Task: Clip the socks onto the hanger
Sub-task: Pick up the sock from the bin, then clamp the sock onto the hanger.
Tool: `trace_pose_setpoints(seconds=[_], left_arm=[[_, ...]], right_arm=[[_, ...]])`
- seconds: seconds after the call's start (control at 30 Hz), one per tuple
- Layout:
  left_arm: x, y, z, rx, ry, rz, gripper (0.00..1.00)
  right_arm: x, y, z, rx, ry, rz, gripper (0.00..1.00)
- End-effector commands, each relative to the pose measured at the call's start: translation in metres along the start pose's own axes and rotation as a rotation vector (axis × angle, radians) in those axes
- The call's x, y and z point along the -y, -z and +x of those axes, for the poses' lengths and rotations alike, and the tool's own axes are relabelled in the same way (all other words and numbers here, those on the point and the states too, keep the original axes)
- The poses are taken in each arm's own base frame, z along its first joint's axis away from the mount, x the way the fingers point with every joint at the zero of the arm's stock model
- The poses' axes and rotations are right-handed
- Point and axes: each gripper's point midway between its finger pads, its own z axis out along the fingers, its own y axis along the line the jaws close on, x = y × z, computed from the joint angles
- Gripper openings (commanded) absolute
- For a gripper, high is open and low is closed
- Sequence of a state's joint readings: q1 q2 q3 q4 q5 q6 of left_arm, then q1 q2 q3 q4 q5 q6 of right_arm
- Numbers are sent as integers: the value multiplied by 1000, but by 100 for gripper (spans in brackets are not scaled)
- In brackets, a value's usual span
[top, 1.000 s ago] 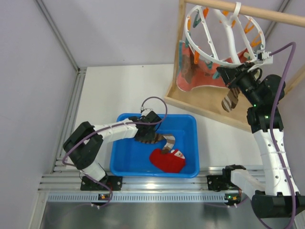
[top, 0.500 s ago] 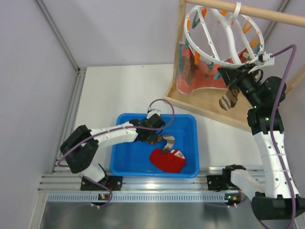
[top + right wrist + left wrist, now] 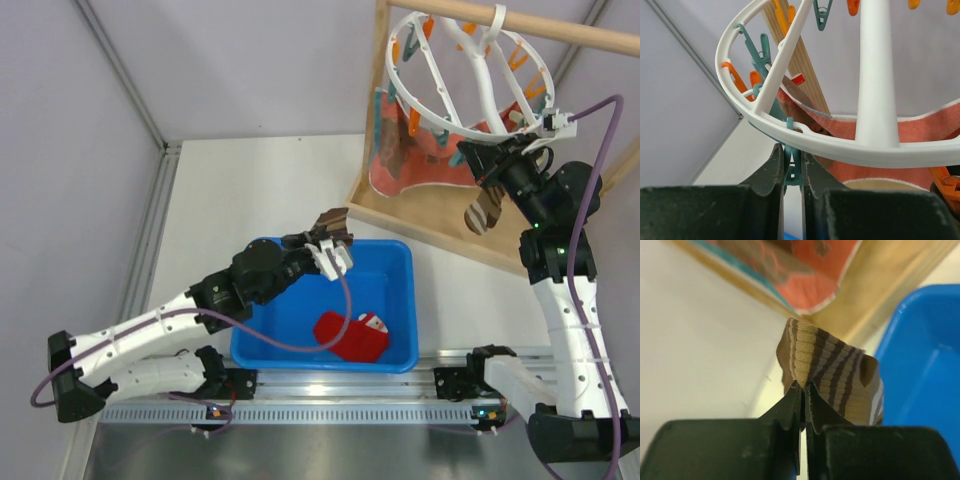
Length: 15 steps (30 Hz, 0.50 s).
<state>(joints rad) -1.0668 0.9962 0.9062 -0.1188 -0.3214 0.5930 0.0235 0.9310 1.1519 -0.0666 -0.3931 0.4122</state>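
Observation:
My left gripper [image 3: 327, 243] is shut on a dark brown sock with tan stripes [image 3: 331, 221] and holds it in the air over the back rim of the blue bin [image 3: 400, 252]. In the left wrist view the sock [image 3: 827, 372] stands out of the closed left gripper [image 3: 803, 386]. A red Santa sock [image 3: 352, 336] lies in the bin. The white ring hanger [image 3: 470, 75] hangs from the wooden bar. My right gripper [image 3: 492, 160] is shut on a teal clothespin [image 3: 793, 165] under the hanger's rim [image 3: 810, 134]. A second brown striped sock [image 3: 485, 210] hangs just below it.
The wooden frame stand [image 3: 400, 215] leans at the back right, with a salmon-pink sock with teal trim [image 3: 410, 160] hanging inside it. Grey walls close the left and back. A metal rail runs along the near edge.
My left arm has lifted the brown striped sock out of the bin and carried it up over the bin's back rim. The right gripper has stayed at the hanger rim.

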Motion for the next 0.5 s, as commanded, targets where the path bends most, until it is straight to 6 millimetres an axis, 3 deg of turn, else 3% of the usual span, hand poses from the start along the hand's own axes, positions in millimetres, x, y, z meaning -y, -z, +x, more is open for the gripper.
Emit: trace_pose_setpoints(seconds=[0.0,0.13,0.17,0.2,0.23,0.43,0.47], left_arm=[[-26,4,-71,355,-536,-115,0],[-19,1,-104,528,-908,-250,0],[-13,-1,-110,572,-948,-258,0],[-20,4,-124,620,-960,-328,0],[-12,-5,-126,633,-1022,-326,0],[-25,-26,-169,768,-1115,-547,0],[-34,-27,-179,780,-1126,-591,0]], right_arm=[[-9,0,-14,49,15,-41,0],[-10,-2,-15,45,3,-46,0],[-11,-3,-16,47,1,-47,0],[-11,-3,-17,48,0,-48,0],[-12,-3,-19,51,-1,-52,0],[-16,-3,-23,54,-15,-61,0],[-17,-3,-23,54,-19,-64,0]])
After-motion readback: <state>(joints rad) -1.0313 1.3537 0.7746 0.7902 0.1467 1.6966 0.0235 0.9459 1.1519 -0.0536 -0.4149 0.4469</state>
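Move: The teal clip I'm taking the striped sock to sits at the hanger's near rim, about 28 cm to the right of my left hand, some 10 cm ahead and 14 cm higher; my right hand has this clip between its fingers. The striped sock already hanging is some 33 cm right, 8 cm ahead and 5 cm up. The bin's middle lies straight below, some 27 cm down and 4 cm back; the red sock, 28 cm down, is 11 cm back and 7 cm right. Keeping the striped sock pinched at its edge, I carry my left hand about 11 cm to the right and 5 cm up towards the teal clip, lifting first, then sweeping sideways. On the way I roll the wrist some 60 degrees clockwise, seen from behind the hand, and swing the fingers round to point right and slightly up. My right hand stays, keeping its pinch on the clip. ##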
